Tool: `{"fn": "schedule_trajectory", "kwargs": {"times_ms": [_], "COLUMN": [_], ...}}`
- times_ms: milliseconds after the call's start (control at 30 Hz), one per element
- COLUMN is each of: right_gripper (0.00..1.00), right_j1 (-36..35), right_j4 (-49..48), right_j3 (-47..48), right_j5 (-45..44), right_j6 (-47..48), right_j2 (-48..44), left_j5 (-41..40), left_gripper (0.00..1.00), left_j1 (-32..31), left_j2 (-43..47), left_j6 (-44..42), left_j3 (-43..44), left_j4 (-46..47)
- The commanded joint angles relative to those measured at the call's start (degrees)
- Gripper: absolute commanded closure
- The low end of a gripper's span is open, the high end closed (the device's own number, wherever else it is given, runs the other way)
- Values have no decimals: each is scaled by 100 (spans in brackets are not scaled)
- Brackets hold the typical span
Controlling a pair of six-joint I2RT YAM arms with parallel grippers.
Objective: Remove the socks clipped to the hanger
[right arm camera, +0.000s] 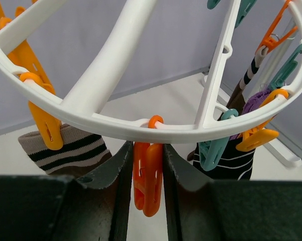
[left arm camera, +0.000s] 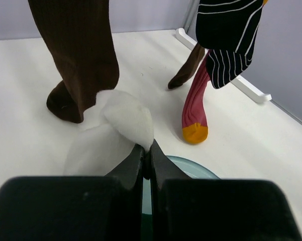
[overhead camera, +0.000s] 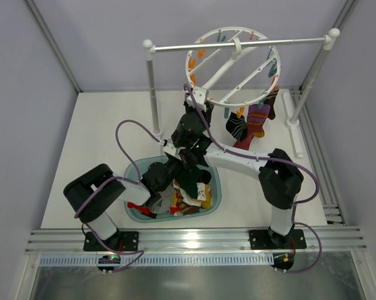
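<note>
The white ring hanger (right arm camera: 115,125) hangs from the rail, orange and teal clips along its rim. My right gripper (right arm camera: 146,165) is shut on an orange clip (right arm camera: 149,181) at the rim, one finger pressed on each side. To its left a beige and black striped sock (right arm camera: 65,145) hangs from another orange clip. A black thin-striped sock (right arm camera: 231,160) hangs from an orange clip (right arm camera: 211,148). Lower down, my left gripper (left arm camera: 147,150) is shut on a white sock (left arm camera: 125,118). Beyond it hang a dark brown sock (left arm camera: 80,55), a black striped sock (left arm camera: 231,40) and a red sock with an orange toe (left arm camera: 195,108).
A teal basket (overhead camera: 216,187) with several socks in it sits between the arm bases, under the left gripper. The white two-post rail stand (overhead camera: 153,87) carries the hanger (overhead camera: 234,62) at the back. A white foot of the stand (left arm camera: 241,83) lies on the table at the right.
</note>
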State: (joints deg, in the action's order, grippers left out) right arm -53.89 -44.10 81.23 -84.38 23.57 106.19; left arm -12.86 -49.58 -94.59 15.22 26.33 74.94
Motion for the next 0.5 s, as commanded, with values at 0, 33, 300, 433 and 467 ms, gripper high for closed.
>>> {"fn": "schedule_trajectory", "kwargs": {"times_ms": [0, 33, 300, 433, 467], "right_gripper": [96, 96, 0, 0, 0], "right_j1": [1, -8, -209, -298, -341], "right_j4": [-1404, -1670, -4933, -4942, -4933], "right_j3": [235, 244, 455, 218, 139], "right_j5": [-254, -272, -325, -307, -299], "right_j6": [1007, 1261, 4437, 4349, 4305], "right_j2": [191, 252, 868, 754, 710], "left_j5": [-41, -84, -480, -577, -594], "left_gripper": [100, 100, 100, 100, 100], "left_j1": [-16, -16, -8, -8, -8], "left_j2": [-16, -7, 352, 564, 616], "left_j6": [-37, -37, -213, -213, -213], "left_j3": [39, 31, -250, -382, -417], "left_j4": [1366, 1366, 1366, 1366, 1366]}}
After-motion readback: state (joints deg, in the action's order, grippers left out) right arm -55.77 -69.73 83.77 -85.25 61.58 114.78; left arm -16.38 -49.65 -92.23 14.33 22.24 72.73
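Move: The right fingers already squeeze the red-orange clip on the near rim of the hanger. From there, the striped brown sock hangs about 4 cm farther out and 6 cm left, the teal clip some 7 cm right and 1 cm nearer, and the black striped sock about 11 cm right, level with it and lower. The left fingers already hold the white sock; the basin's middle lies roughly 7 cm back, 5 cm left and 12 cm below them. Left and down by about 1.5 cm, the right hand eases off as its fingers spring from their squeeze to wide open and let go of the red-orange clip, the wrist rolling left side down some 15 degrees and tipping slightly down. Meanwhile the shut left fingers keep their pinch on the white sock and draw it left and down by about 3 cm, away from the hanger. ##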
